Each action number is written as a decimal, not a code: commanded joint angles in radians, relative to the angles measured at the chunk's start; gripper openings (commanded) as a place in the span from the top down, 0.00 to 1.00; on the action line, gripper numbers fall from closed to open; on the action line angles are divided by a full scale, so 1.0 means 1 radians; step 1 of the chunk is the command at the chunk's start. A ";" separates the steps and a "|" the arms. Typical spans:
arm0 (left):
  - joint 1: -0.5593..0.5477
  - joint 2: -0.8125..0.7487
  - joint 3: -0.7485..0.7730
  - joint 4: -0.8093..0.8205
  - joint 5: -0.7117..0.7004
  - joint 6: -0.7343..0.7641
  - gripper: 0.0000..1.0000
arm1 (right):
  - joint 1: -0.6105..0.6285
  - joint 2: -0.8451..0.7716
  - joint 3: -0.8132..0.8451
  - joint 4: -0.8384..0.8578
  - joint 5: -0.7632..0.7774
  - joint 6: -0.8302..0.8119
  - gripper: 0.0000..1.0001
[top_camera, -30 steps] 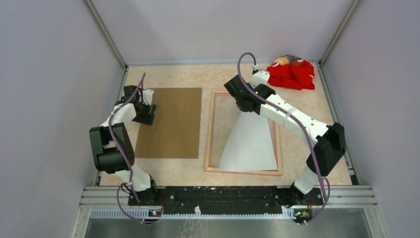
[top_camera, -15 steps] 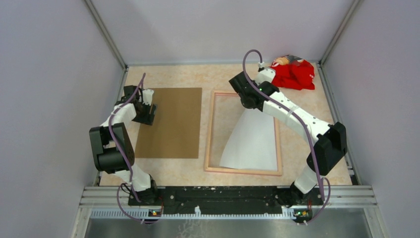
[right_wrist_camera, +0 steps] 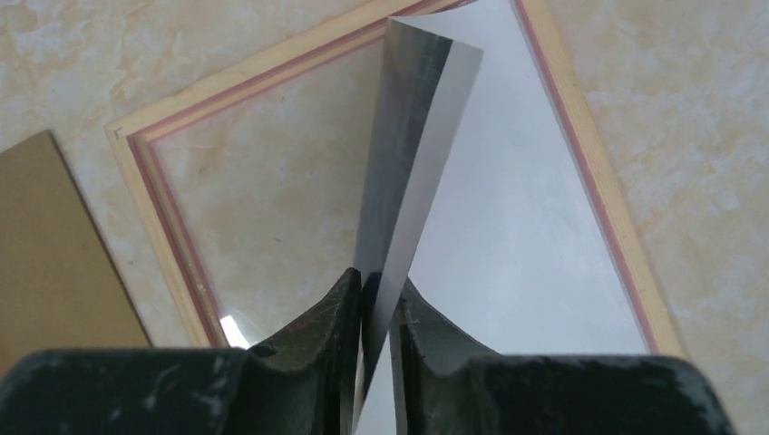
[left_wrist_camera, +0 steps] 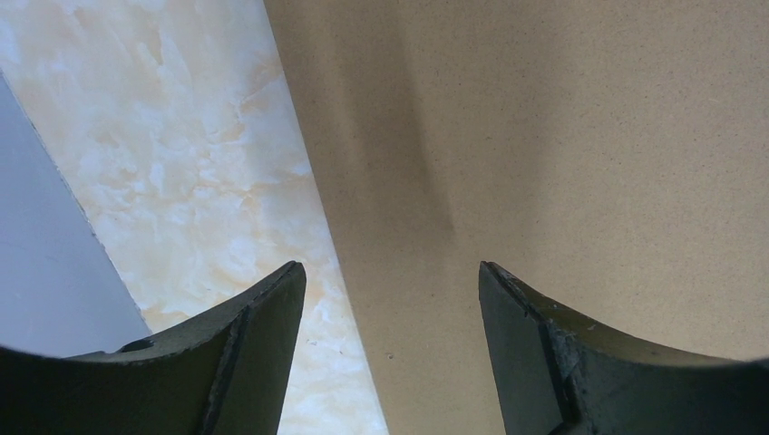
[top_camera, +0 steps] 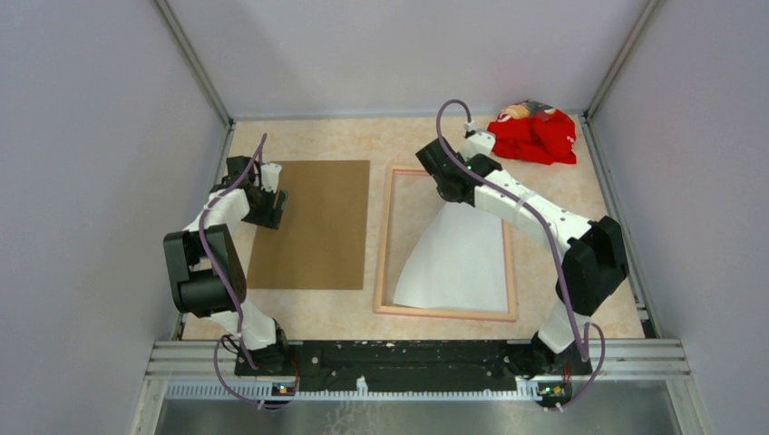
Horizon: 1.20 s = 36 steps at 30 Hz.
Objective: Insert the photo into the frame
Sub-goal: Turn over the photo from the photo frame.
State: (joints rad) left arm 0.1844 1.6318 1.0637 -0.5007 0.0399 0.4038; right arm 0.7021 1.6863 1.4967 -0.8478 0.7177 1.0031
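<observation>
The frame [top_camera: 382, 245] lies flat at the table's middle right, pale wood side up with a pink inner lip [right_wrist_camera: 163, 208]. The photo [top_camera: 458, 263] rests inside it with its white reverse up. Its near edge lies on the glass and its far edge is lifted and curled. My right gripper [top_camera: 451, 192] hangs over the frame's far end. Its jaws [right_wrist_camera: 379, 308] are shut on the photo's raised edge [right_wrist_camera: 413, 163], with a thin gap beside one finger. My left gripper [top_camera: 269, 204] stands open over the left edge of the brown backing board [top_camera: 313, 227], with nothing between its fingers [left_wrist_camera: 392, 272].
A red cloth [top_camera: 535, 136] is bunched at the far right corner. The brown board [left_wrist_camera: 544, 136] lies flat to the left of the frame, with marbled tabletop [left_wrist_camera: 181, 163] beside it. Grey walls close in the left, right and far sides.
My right gripper went a little back and right, then returned slightly left, still holding the photo's far edge. The photo's near left corner has spread leftward in the frame. The left arm has not moved.
</observation>
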 commanded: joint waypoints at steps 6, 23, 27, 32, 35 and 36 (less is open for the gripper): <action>0.001 -0.018 0.009 0.018 -0.011 0.007 0.22 | -0.009 0.015 -0.001 0.080 -0.045 -0.047 0.45; 0.001 -0.019 0.001 0.020 -0.014 0.020 0.21 | -0.012 0.044 -0.029 0.181 -0.118 -0.101 0.01; 0.001 -0.021 0.000 0.017 -0.014 0.022 0.21 | -0.022 0.043 -0.062 0.252 -0.162 -0.129 0.01; 0.002 -0.022 -0.004 0.020 -0.022 0.029 0.21 | -0.032 0.051 -0.083 0.315 -0.212 -0.159 0.01; 0.002 -0.022 -0.004 0.019 -0.019 0.029 0.20 | -0.034 0.057 -0.090 0.341 -0.236 -0.178 0.01; 0.002 -0.022 -0.003 0.018 -0.018 0.030 0.20 | -0.034 0.060 -0.089 0.344 -0.240 -0.180 0.01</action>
State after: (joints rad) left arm 0.1844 1.6318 1.0637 -0.5003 0.0288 0.4221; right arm 0.6716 1.7370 1.4136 -0.5751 0.5144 0.8597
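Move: The right hand still pinches the photo by its left edge, near the far end, white back showing. The pink-backed wooden frame's middle lies beneath, about 16 cm down, 8 cm back and level sideways. From this hand, the brown board is some 35 cm left and 5 cm back; the red cloth is about 25 cm right and 20 cm ahead. From the idle left hand, the frame's middle is roughly 45 cm right and 7 cm back. Leftward towards the frame's left rail, about 4 cm, the right hand lets go of the photo's edge as its fingers spread from almost shut to wide open. It sinks about 3 cm, mostly in the second half, easing 2 cm forward and turning some 10 degrees counter-clockwise above the photo. ##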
